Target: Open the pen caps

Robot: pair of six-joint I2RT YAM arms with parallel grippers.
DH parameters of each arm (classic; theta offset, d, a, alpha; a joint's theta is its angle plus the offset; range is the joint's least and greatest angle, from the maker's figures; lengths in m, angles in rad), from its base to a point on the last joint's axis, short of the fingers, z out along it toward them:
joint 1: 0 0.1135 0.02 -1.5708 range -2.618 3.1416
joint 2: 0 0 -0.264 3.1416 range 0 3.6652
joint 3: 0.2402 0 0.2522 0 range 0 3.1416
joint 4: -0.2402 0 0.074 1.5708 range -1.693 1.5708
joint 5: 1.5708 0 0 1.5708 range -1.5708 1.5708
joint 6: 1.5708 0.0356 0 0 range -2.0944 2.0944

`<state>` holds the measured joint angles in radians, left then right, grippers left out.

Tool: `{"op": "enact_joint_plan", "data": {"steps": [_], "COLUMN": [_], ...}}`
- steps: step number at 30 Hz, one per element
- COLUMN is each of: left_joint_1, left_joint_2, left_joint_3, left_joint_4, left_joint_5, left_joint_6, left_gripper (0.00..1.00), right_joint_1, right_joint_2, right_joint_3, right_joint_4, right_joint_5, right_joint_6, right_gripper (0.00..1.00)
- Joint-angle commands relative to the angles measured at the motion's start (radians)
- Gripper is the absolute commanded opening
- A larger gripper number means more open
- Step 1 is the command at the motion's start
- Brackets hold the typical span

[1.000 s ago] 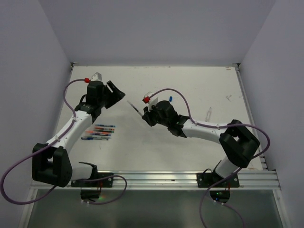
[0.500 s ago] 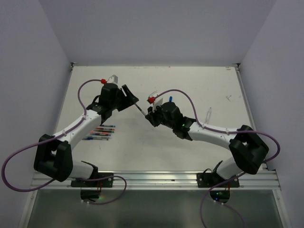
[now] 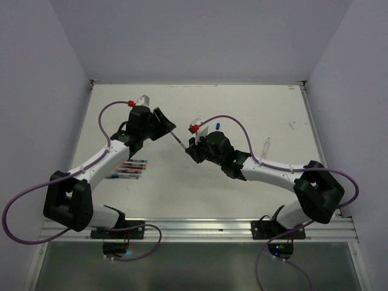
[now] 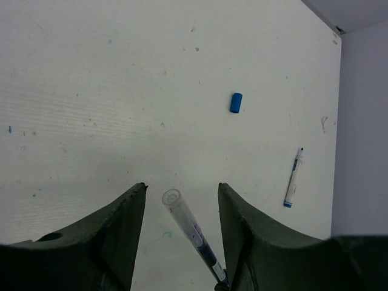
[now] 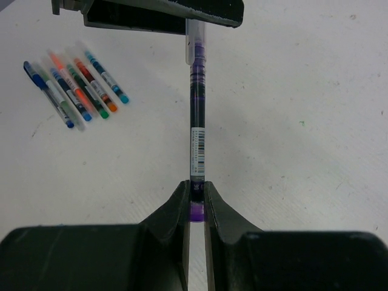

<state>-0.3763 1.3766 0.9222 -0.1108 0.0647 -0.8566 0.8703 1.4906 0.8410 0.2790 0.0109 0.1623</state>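
My right gripper (image 5: 195, 194) is shut on the rear end of a purple pen (image 5: 197, 121), held above the table and pointing at the left gripper. The pen's clear cap (image 4: 176, 206) sits on its far end, between the fingers of my left gripper (image 4: 182, 194). That gripper is open, with a gap on each side of the cap. From above, the pen (image 3: 177, 140) bridges the left gripper (image 3: 167, 124) and the right gripper (image 3: 191, 148). A loose blue cap (image 4: 236, 102) lies on the table beyond.
A row of several capped coloured pens (image 5: 76, 88) lies on the table under the left arm, also seen from above (image 3: 126, 170). One pale pen with blue ends (image 4: 293, 177) lies alone toward the right side. Walls close the table at the back and sides.
The left arm swung right until its fingers straddled the pen's capped end, and its jaws have narrowed a little. The right arm shifted slightly right, still holding the pen.
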Motion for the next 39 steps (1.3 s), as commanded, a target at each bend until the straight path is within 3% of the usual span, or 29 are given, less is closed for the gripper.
{"op": "enact_joint_plan", "data": {"steps": [1,5,7,8,10,14,15,20,28,29,39], "left_joint_1": [-0.006,-0.006,-0.006,-0.006,-0.006,-0.006,-0.007,-0.007,-0.007,-0.007,-0.007], "left_joint_2": [0.009,0.016,0.016,0.018,0.018,0.001,-0.007,-0.05,-0.102,-0.103,-0.126], "left_joint_3": [0.03,0.029,0.027,0.026,0.024,0.011,-0.003,-0.023,-0.054,-0.056,-0.072], "left_joint_4": [0.068,0.086,0.091,0.094,0.094,0.094,0.127,0.143,0.18,0.181,0.214], "left_joint_5": [0.009,0.02,0.027,0.032,0.046,0.057,0.061,0.069,0.093,0.093,0.116], "left_joint_6": [-0.019,-0.015,-0.01,-0.007,0.005,0.01,0.008,0.016,0.021,0.022,0.025], "left_gripper": [0.54,0.43,0.27,0.13,0.0,0.0,0.0,0.0,0.0,0.0,0.0], "right_joint_1": [0.007,0.01,0.012,0.013,0.012,0.012,0.012,0.012,0.012,0.012,0.006], "right_joint_2": [-0.041,-0.039,-0.038,-0.039,-0.044,-0.033,-0.026,0.022,0.092,0.092,0.066], "right_joint_3": [0.001,0.007,0.01,0.013,0.017,0.044,0.056,0.124,0.202,0.187,0.142], "right_joint_4": [0.049,0.043,0.042,0.037,0.031,0.0,-0.012,-0.064,-0.12,-0.101,-0.049], "right_joint_5": [0.026,0.032,0.029,0.026,0.012,0.015,0.014,0.018,-0.002,-0.003,0.005], "right_joint_6": [0.014,0.016,0.017,0.017,0.019,0.029,0.029,0.045,0.072,0.077,0.092], "right_gripper": [0.0,0.0,0.0,0.0,0.0,0.01,0.15,0.49,0.86,0.98,0.99]}}
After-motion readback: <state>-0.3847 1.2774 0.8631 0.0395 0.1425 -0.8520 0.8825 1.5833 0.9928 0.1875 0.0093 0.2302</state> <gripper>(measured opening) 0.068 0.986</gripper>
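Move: The left hand, open, is already around the cap end of the purple pen; the cap's middle lies about 1 cm back and 1 cm right of it, practically level. The loose blue cap is on the table some 5 cm ahead, 20 cm right and 15 cm below; the row of pens is about 14 cm back, 17 cm left, equally low. From the right hand, which holds the tail, the purple pen's cap is about 6 cm ahead, 6 cm left and 4 cm up. The left fingers close on the capped end of the purple pen, easing a little right as they shut, then keep their grip and lift about 4 cm, tipping up some 10 degrees. The right fingers let go of the tail and open wide; that hand shifts about 2.5 cm left and slightly forward, towards the cap end, its open fingers either side of the barrel. ##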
